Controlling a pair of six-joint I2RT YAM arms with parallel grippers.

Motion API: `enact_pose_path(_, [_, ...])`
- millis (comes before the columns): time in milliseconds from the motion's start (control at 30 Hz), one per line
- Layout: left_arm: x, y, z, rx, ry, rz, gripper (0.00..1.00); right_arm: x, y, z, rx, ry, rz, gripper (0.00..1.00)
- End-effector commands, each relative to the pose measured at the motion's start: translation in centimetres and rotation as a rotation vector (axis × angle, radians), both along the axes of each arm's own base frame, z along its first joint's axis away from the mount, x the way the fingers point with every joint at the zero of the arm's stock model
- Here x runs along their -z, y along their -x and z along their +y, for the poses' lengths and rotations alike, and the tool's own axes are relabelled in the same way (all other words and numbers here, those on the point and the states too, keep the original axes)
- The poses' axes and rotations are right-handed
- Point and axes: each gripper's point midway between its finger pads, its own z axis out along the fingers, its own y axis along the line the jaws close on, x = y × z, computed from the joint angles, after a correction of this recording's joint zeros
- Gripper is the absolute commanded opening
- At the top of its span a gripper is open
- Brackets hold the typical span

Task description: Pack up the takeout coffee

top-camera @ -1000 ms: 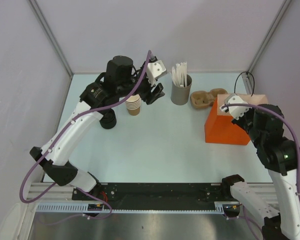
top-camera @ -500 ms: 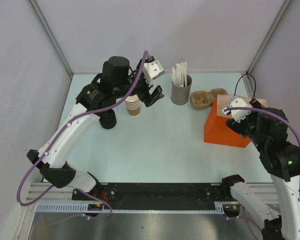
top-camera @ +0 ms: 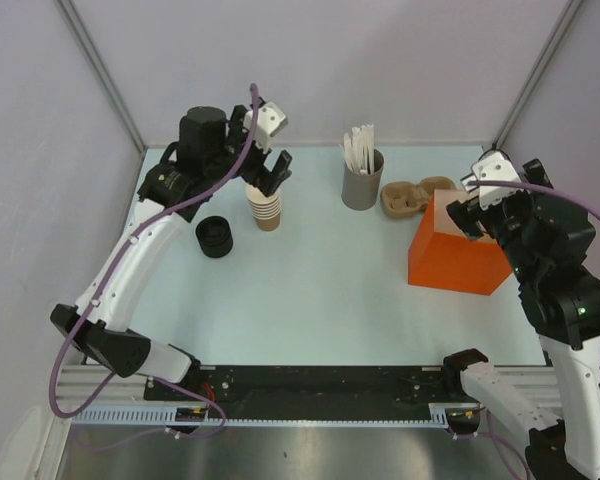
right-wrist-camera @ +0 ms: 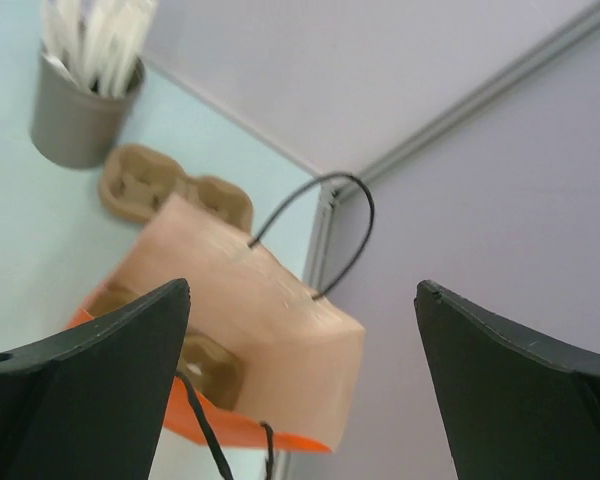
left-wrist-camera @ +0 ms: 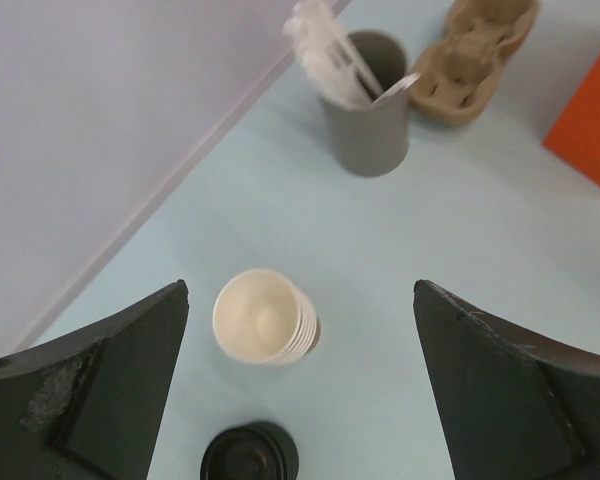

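Note:
The takeout coffee is out of view in every frame. The orange paper bag (top-camera: 450,258) stands at the right of the table, and in the right wrist view its pale inner wall (right-wrist-camera: 250,300) and black cord handles show. My right gripper (top-camera: 470,213) hangs open above the bag's top, jaws (right-wrist-camera: 302,290) wide apart and holding nothing. My left gripper (top-camera: 267,172) is open over the stack of lidless tan cups (top-camera: 266,208), which sits between its spread jaws (left-wrist-camera: 300,292) in the left wrist view (left-wrist-camera: 265,316).
A stack of black lids (top-camera: 214,237) sits left of the cups. A grey holder of white stirrers (top-camera: 362,180) and brown pulp cup carriers (top-camera: 405,196) stand at the back. Another brown carrier piece (right-wrist-camera: 205,370) shows inside the bag. Grey walls close in the back and both sides.
The left gripper swung left and back to above the cup stack and opened wider. The right gripper went from shut at the bag's top to wide open and lifted away.

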Motion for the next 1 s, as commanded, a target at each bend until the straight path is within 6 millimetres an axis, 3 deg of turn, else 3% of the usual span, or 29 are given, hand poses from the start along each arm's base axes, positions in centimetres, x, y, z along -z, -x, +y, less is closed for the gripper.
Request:
enact_pose_path(0, [0.2, -0.6, 3.9, -0.106, 0.053, -0.001, 0.99, -3.8, -0.8, 3.1, -0.118, -0.149, -0.096, 1.00])
enact_pose_path(33, [-0.1, -0.3, 4.6, -0.119, 0.065, -0.009, 1.00, -4.2, -1.2, 3.6, -0.135, -0.162, -0.101, 1.00])
enact_pose_path(100, [1.3, -0.7, 6.3, -0.163, 0.071, 0.019, 0.99, -4.3, -1.5, 5.2, -0.198, -0.192, -0.089, 1.00])
enact_pose_path(333, [3.9, -0.4, 11.7, -0.296, 0.108, 0.066, 0.99, -3.0, -3.6, 11.5, -0.397, -0.283, -0.011, 1.00])
enact_pose_path(433, [4.2, -0.8, 12.9, -0.331, 0.107, 0.086, 0.99, -2.3, -5.1, 14.0, -0.434, -0.335, 0.012, 1.00])
enact_pose_path(533, [4.8, -2.1, 12.8, -0.330, 0.113, 0.119, 0.99, -0.7, -6.6, 16.2, -0.471, -0.384, 0.065, 1.00])
enact_pose_path(567, [5.0, -2.4, 12.5, -0.323, 0.115, 0.131, 0.99, 0.3, -7.1, 16.9, -0.484, -0.389, 0.095, 1.00])
enact_pose_path(600, [6.4, -3.4, 12.3, -0.319, 0.106, 0.174, 1.00, 1.4, -7.3, 17.5, -0.499, -0.392, 0.126, 1.00])
enact_pose_path(667, [6.5, -4.4, 11.7, -0.301, 0.113, 0.199, 1.00, 3.2, -7.3, 18.7, -0.546, -0.386, 0.183, 1.00])
enact_pose_path(700, [7.7, -5.3, 11.5, -0.297, 0.106, 0.233, 0.99, 5.4, -7.4, 19.2, -0.561, -0.368, 0.239, 1.00])
enact_pose_path(733, [7.6, -5.8, 11.1, -0.284, 0.110, 0.237, 0.99, 6.4, -7.3, 19.7, -0.584, -0.357, 0.269, 1.00])
enact_pose_path(900, [9.7, -8.7, 10.4, -0.281, 0.107, 0.297, 0.96, 12.4, -7.0, 20.7, -0.627, -0.278, 0.415, 1.00])
enact_pose_path(967, [10.4, -9.4, 10.4, -0.287, 0.100, 0.307, 0.96, 13.6, -7.1, 21.0, -0.629, -0.268, 0.441, 1.00])
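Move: Ahead of the left hand by about 10 cm, some 5 cm to its left and 28 cm below, stands the cup stack. The black lids stand about 13 cm left of the stack and 6 cm nearer; the straw holder is roughly 16 cm ahead of the hand and 19 cm to its right. From the right hand the stack lies some 22 cm ahead, 42 cm left and 31 cm below; the orange bag stands beneath it, about 5 cm ahead. Swinging about 13 cm left and dipping, the open left hand crosses to the lids' side of the cup stack, then pushes forward and down towards it, turning counter-clockwise and tipping its fingers down. The open right hand leaves the bag, sweeping about 20 cm left and some forward, then sinking as it turns about 30 degrees counter-clockwise towards the cups. Neither touches them. ##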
